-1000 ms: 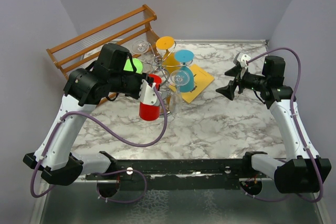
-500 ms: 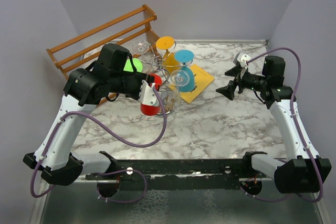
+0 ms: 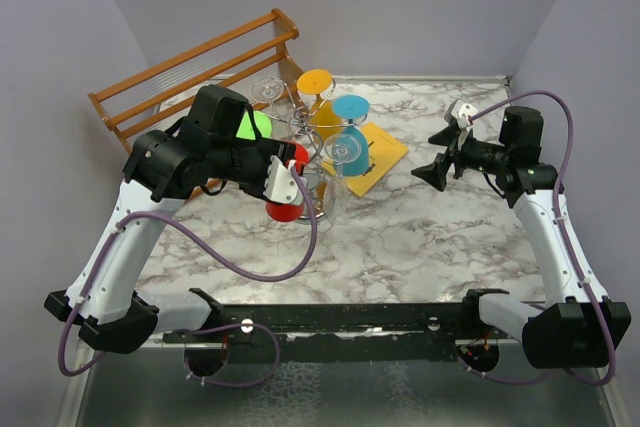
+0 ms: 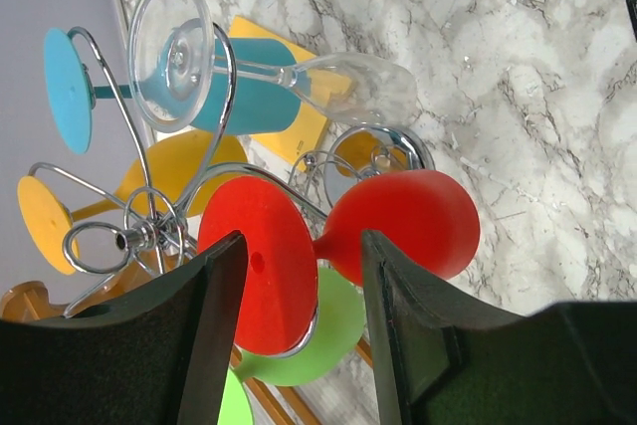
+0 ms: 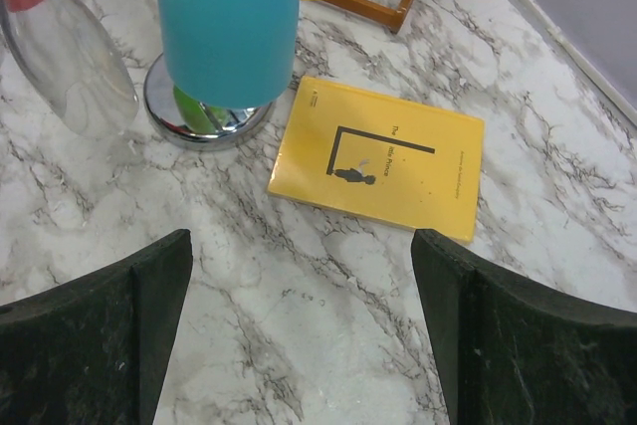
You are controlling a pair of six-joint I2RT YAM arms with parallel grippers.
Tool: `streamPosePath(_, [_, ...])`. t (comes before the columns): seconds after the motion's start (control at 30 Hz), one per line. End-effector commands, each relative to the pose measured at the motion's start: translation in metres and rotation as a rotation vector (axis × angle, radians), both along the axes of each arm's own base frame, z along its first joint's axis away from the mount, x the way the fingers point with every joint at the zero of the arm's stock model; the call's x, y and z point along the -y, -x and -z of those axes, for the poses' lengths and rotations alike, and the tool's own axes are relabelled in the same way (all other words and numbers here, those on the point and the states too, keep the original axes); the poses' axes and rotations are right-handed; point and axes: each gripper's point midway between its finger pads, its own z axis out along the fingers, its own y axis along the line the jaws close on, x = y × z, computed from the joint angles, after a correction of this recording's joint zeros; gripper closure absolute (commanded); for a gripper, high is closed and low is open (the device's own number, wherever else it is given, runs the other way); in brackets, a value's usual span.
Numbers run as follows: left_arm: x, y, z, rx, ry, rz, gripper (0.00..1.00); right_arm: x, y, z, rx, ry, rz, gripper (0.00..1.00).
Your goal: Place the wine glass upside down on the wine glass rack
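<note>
A red wine glass [image 4: 408, 221] hangs upside down on the chrome wine glass rack [image 4: 139, 238], its round foot [image 4: 264, 266] resting in a wire loop and its bowl pointing at the table. My left gripper [image 4: 304, 246] stands open around the stem, one finger on each side with a gap showing. From above, the red glass [image 3: 286, 209] hangs just under the left gripper [image 3: 283, 179] at the rack's [image 3: 305, 127] near left side. My right gripper [image 3: 440, 162] is open and empty, to the right of the rack above the marble.
Clear [image 4: 299, 77], teal [image 4: 249, 97], yellow [image 4: 179, 166] and green [image 4: 299, 345] glasses also hang on the rack. A yellow book [image 5: 378, 156] lies right of the rack's round base [image 5: 204, 111]. A wooden slatted shelf [image 3: 190, 72] stands at the back left.
My left gripper's jaws have spread apart from the red glass's stem. The glass now hangs from the wire loop. The right arm has not moved.
</note>
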Motion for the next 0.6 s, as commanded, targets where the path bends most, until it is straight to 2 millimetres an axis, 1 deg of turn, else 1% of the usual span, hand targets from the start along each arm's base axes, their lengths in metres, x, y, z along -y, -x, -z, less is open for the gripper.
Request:
streamPosePath(0.0, [0.0055,0.0111,0.0014,-0.039,0.021,0.047,0.46,0.0014,-0.0009,-0.0001,0.021,0.013,0.007,0.09])
streamPosePath(0.3, [0.0062,0.0165,-0.0013,-0.045,0.036,0.062,0.33,0.0014,-0.0011,-0.0006,0.022,0.012,0.007,0.09])
streamPosePath(0.5, [0.0072,0.0201,-0.0023,-0.053,0.048,0.072,0.21,0.0014,-0.0011,0.0003,0.015,0.010,0.010,0.09])
streamPosePath(0.57, [0.0082,0.0204,-0.0026,-0.059,0.055,0.071,0.16,0.0015,-0.0008,-0.0007,0.021,0.012,0.009,0.09])
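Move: The red wine glass already hangs upside down on the near side of the rack, its foot between the left fingers and its middle some 2 cm to their right, level fore and aft, and 4 cm below. The near clear glass hangs about 10 cm farther right of it and 1 cm farther out; the green one is roughly 7 cm left of it and 7 cm farther out. From the right hand, the red glass lies about 27 cm left, 9 cm back and 5 cm higher. Hold the left gripper almost where it is around the foot of the hung red glass and go on spreading the fingers, from half open to about four fifths, one finger above the foot and the other down beside the bowl. Let the hand ease back by barely 1 cm as they part, keeping its height and slant. ##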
